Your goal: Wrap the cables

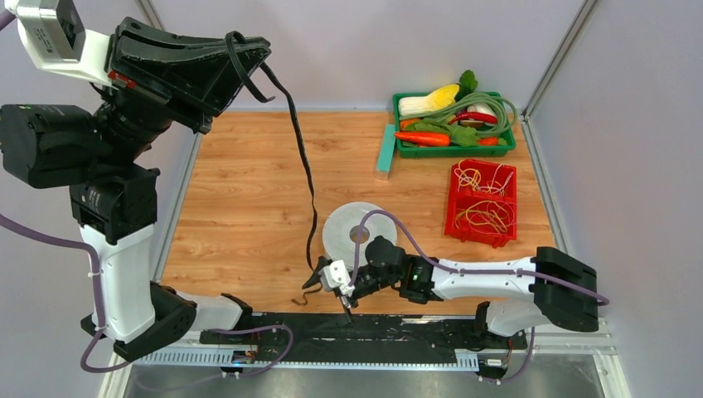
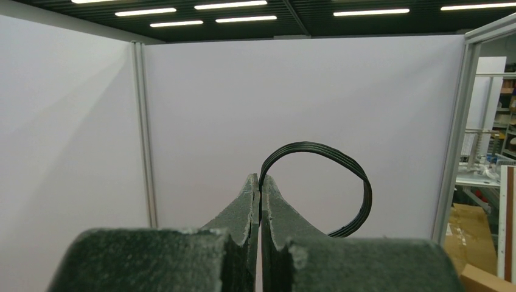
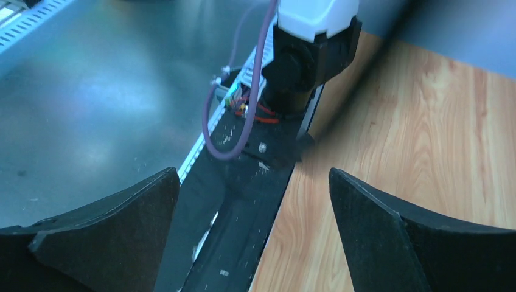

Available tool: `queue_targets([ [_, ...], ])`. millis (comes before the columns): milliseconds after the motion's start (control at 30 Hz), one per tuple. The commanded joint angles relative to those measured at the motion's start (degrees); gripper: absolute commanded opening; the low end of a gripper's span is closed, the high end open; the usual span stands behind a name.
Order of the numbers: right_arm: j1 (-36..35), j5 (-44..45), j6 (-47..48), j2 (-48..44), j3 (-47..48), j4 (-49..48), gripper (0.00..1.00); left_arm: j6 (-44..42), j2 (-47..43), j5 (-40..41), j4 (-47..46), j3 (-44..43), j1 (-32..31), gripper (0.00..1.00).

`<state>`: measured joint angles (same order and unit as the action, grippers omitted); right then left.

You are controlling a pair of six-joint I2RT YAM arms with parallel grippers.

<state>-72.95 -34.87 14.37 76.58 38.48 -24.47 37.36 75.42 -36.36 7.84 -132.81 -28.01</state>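
Note:
The cable [image 1: 305, 170] is a thin black cord. My left gripper [image 1: 249, 62] is raised high at the far left and is shut on it. In the left wrist view the fingertips [image 2: 252, 190] pinch several strands, which curl into a loop [image 2: 362, 188] to the right of them. From there the cord hangs down to the wooden table, and its tail lies near the front edge [image 1: 305, 297]. My right gripper [image 1: 320, 278] sits low beside that tail. In the right wrist view my right gripper [image 3: 254, 188] is open, with the cord between its fingers [image 3: 128, 219].
A grey round disc [image 1: 344, 222] lies just behind the right gripper. A red tray [image 1: 454, 217] of rubber bands stands at the right, and a green tray [image 1: 454, 152] of vegetables with a green hose at the back right. A teal block [image 1: 385, 153] lies beside the green tray. The black base plate [image 3: 243, 201] runs along the table's front edge.

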Motion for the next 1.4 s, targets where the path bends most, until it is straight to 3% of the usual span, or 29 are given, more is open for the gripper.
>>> queue_targets([
  [0, -0.18, -3.72, 0.75, 3.40, 7.21, -7.08, 1.00, 1.31, -1.59, -0.11, -2.74, -0.08, 0.24, 0.00],
  [67, -0.18, -2.84, -0.83, 4.02, 8.10, -8.40, 0.96, 0.87, -1.94, -0.12, -2.83, 0.10, 0.32, 0.00],
  [200, -0.18, 0.67, -4.08, 3.32, 6.35, -10.42, 0.64, -0.97, -2.64, 1.20, -2.47, 0.71, 0.15, 0.00],
  [267, -0.18, 2.08, -4.09, 2.27, 4.86, -9.46, 0.41, -2.29, -3.34, 2.51, -2.04, 1.59, 0.24, 0.00],
  [333, -0.18, 2.70, -3.21, 0.86, 3.10, -7.27, 0.27, -4.13, -3.78, 4.18, -0.90, 2.12, 0.32, 0.00],
  [500, 1.49, 6.22, -4.26, -3.79, 1.42, 3.96, 0.11, -11.95, -5.10, 10.94, 3.49, 2.38, 0.41, 0.00],
  [600, 4.82, 7.71, -4.97, -8.27, 0.72, 12.75, 0.02, -18.18, -6.24, 21.28, 9.02, 2.30, 0.32, 0.00],
  [733, 10.62, 10.26, -2.52, -16.70, 0.37, 26.98, 0.00, -28.81, -7.39, 38.95, 17.55, 3.78, 0.41, 0.00],
  [833, 14.75, 13.94, 2.40, -23.91, 1.42, 38.93, 0.00, -34.28, -9.31, 46.97, 19.49, 9.48, 1.72, 0.00],
  [1000, 22.83, 21.76, 13.47, -33.67, 6.33, 60.29, 0.00, -30.43, -13.10, 45.24, 21.43, 20.74, 9.01, 0.00],
  [1133, 30.74, 22.39, 22.70, -38.68, 9.50, 76.64, 0.00, -23.85, -13.37, 41.03, 21.70, 26.89, 16.91, 0.00],
  [1300, 39.35, 21.78, 28.34, -42.73, 11.00, 88.26, 0.00, -14.96, -12.58, 26.64, 15.48, 37.43, 27.37, 0.00],
  [1367, 42.08, 21.78, 29.04, -43.44, 11.44, 90.20, 0.00, -16.61, -12.22, 25.29, 13.36, 40.08, 29.49, 0.00],
])
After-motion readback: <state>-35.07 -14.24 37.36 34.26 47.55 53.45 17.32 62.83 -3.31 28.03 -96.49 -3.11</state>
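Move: My left hand holds the black cable's top end high over the table. My open right hand is far below, with the cable's hanging lower part some 3 cm to its left, 1 cm ahead and 2 cm above. From my right hand, the white spool lies about 16 cm ahead and 9 cm right, and the red bin roughly 28 cm ahead and 38 cm right, both about 15 cm lower. The lower part hangs about 55 cm below my left hand, some 4 cm back and 1 cm left. I lift my right hand about 4 cm and shift it slightly left onto the hanging cable, pinching it near its free end. Then I pull right, nearly 30 cm, and forward towards the red bin, turning clockwise about 45 degrees. Keeping its grip, my left hand swings down, forward and left, each roughly 20 cm, turning counter-clockwise and tipping down. ##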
